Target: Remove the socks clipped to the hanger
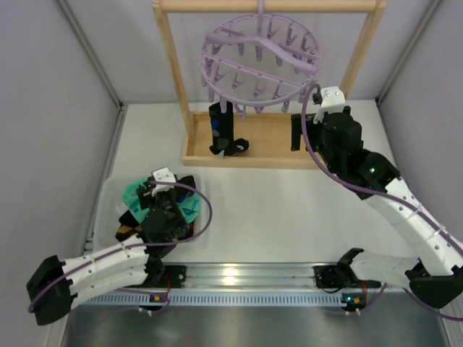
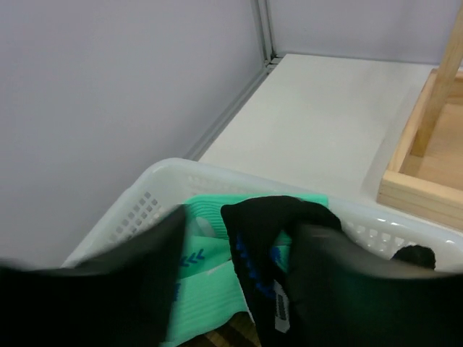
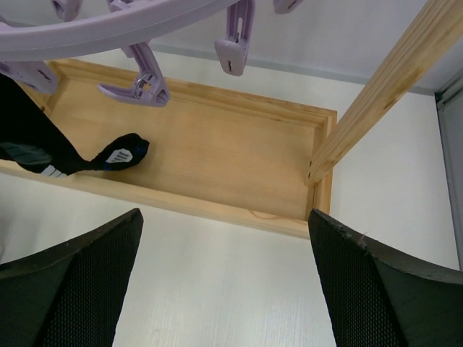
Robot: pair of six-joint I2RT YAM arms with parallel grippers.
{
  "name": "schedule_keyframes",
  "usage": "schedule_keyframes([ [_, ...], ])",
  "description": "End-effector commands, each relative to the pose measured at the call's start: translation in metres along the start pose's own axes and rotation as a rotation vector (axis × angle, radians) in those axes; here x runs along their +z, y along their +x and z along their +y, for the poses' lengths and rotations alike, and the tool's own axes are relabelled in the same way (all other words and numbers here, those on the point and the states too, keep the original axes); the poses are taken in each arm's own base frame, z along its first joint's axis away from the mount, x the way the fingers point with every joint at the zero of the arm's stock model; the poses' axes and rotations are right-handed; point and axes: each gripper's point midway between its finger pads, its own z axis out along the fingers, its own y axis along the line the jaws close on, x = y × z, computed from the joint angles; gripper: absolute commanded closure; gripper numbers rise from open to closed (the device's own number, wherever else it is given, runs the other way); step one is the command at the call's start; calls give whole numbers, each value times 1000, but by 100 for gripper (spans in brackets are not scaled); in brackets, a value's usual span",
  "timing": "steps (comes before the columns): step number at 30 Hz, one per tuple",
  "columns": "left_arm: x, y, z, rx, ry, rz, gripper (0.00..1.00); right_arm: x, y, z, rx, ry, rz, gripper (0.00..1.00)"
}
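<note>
The lilac hanger (image 1: 260,61) hangs from the wooden rack, its ring (image 3: 108,32) and clips (image 3: 141,79) above my right wrist camera. One black sock (image 1: 221,131) is still clipped to it at the left, its toe (image 3: 119,153) resting on the rack's base. My right gripper (image 1: 307,134) (image 3: 224,289) is open and empty, high in front of the rack's right post. My left gripper (image 1: 160,189) (image 2: 242,238) is open over the white basket (image 2: 145,191). A black sock with blue marks (image 2: 268,238) droops between its fingers, against the right one, above a mint-green sock (image 2: 210,289).
The wooden rack frame (image 1: 271,148) stands at the back, its right post (image 3: 383,87) just right of my right gripper. The basket (image 1: 108,202) at the near left also holds a brown-orange sock (image 1: 126,233). Grey walls close both sides.
</note>
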Motion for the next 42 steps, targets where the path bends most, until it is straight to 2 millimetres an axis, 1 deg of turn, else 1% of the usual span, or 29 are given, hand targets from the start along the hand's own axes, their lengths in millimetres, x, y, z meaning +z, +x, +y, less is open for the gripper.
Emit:
schedule_keyframes([
  [1,-11,21,37,-109,-200,134,22,0,-16,1,49,-14,-56,8],
  [2,-11,21,39,-129,-199,135,3,0,-16,0,47,-14,-55,8],
  [3,-12,20,40,-137,-197,136,2,0,-17,1,46,-16,-56,8],
  [8,-14,6,48,-213,-165,143,2,-1,-19,-3,37,-7,-59,8],
  [10,-19,-7,45,-232,-105,146,2,0,-19,-3,36,-5,-56,8],
  [11,-20,-13,48,-265,-87,149,2,0,-18,-3,36,-6,-54,8],
  [12,-23,-23,47,-275,-45,154,2,1,-17,-2,35,-7,-51,8],
  [15,-29,-41,46,-313,39,162,2,3,-18,-2,36,-9,-52,8],
  [21,-32,-60,52,-399,99,176,2,2,-19,-1,31,-17,-53,8],
  [22,-32,-64,50,-386,102,172,2,2,-19,-1,32,-19,-54,8],
  [23,-32,-74,49,-376,113,167,2,2,-19,0,34,-22,-54,8],
  [24,-33,-78,45,-343,123,153,2,3,-19,1,36,-25,-52,8],
  [25,-35,-84,30,-274,141,120,2,3,-19,4,45,-42,-50,8],
  [26,-37,-89,24,-233,152,108,2,3,-19,7,50,-54,-51,8],
  [27,-39,-90,15,-204,159,98,2,4,-18,10,56,-68,-50,8],
  [28,-41,-90,1,-161,164,81,2,4,-17,13,72,-84,-50,8],
  [29,-42,-94,-9,-170,185,54,2,5,-15,19,74,-111,-42,8],
  [31,-46,-93,-29,-151,211,23,2,5,-14,28,86,-154,-39,7],
  [32,-50,-102,-42,-170,264,-17,2,5,-13,29,89,-165,-38,7],
  [33,-53,-105,-52,-166,296,-40,2,4,-14,31,90,-177,-38,7],
  [34,-57,-107,-66,-131,334,-73,2,4,-13,33,95,-188,-34,6],
  [35,-62,-128,-83,-309,393,-69,2,2,-14,36,98,-213,-35,6],
  [36,-91,-107,-137,-31,716,-104,2,0,-16,33,105,-214,-41,6],
  [37,-83,-124,-151,-154,809,-44,3,-2,-17,34,116,-227,-42,6],
  [38,-65,-125,-157,-273,813,18,2,-7,-19,32,124,-232,-53,6],
  [39,-55,-121,-163,-284,844,40,2,-8,-20,29,132,-230,-56,6],
  [40,-43,-120,-162,-298,837,42,2,-11,-20,28,135,-230,-57,6],
  [41,-24,-117,-159,-282,825,35,2,-13,-16,29,131,-243,-52,6],
  [42,-20,-116,-164,-264,853,26,2,-20,-19,26,133,-248,-66,6],
])
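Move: Above the basket, whose middle lies about 17 cm below and 4 cm back of the left hand, the remaining hanging black sock is some 19 cm ahead, 23 cm to the right and 6 cm lower. The hanger ring's middle is about 30 cm ahead, 31 cm right and 10 cm up; the wooden tray's middle is roughly 20 cm ahead, 36 cm right and 20 cm down. From the right hand that sock lies about 10 cm ahead, 27 cm left and 19 cm below. Opening its half-open fingers fully over the dropped sock, the left hand climbs about 10 cm out of the basket while easing back a little, then sweeps some 13 cm right and finally forward towards the hanging black sock, turning about 35 degrees clockwise to face it. The right hand, still open beside the ring, late on drifts 3 cm left and turns 10 degrees counter-clockwise. ##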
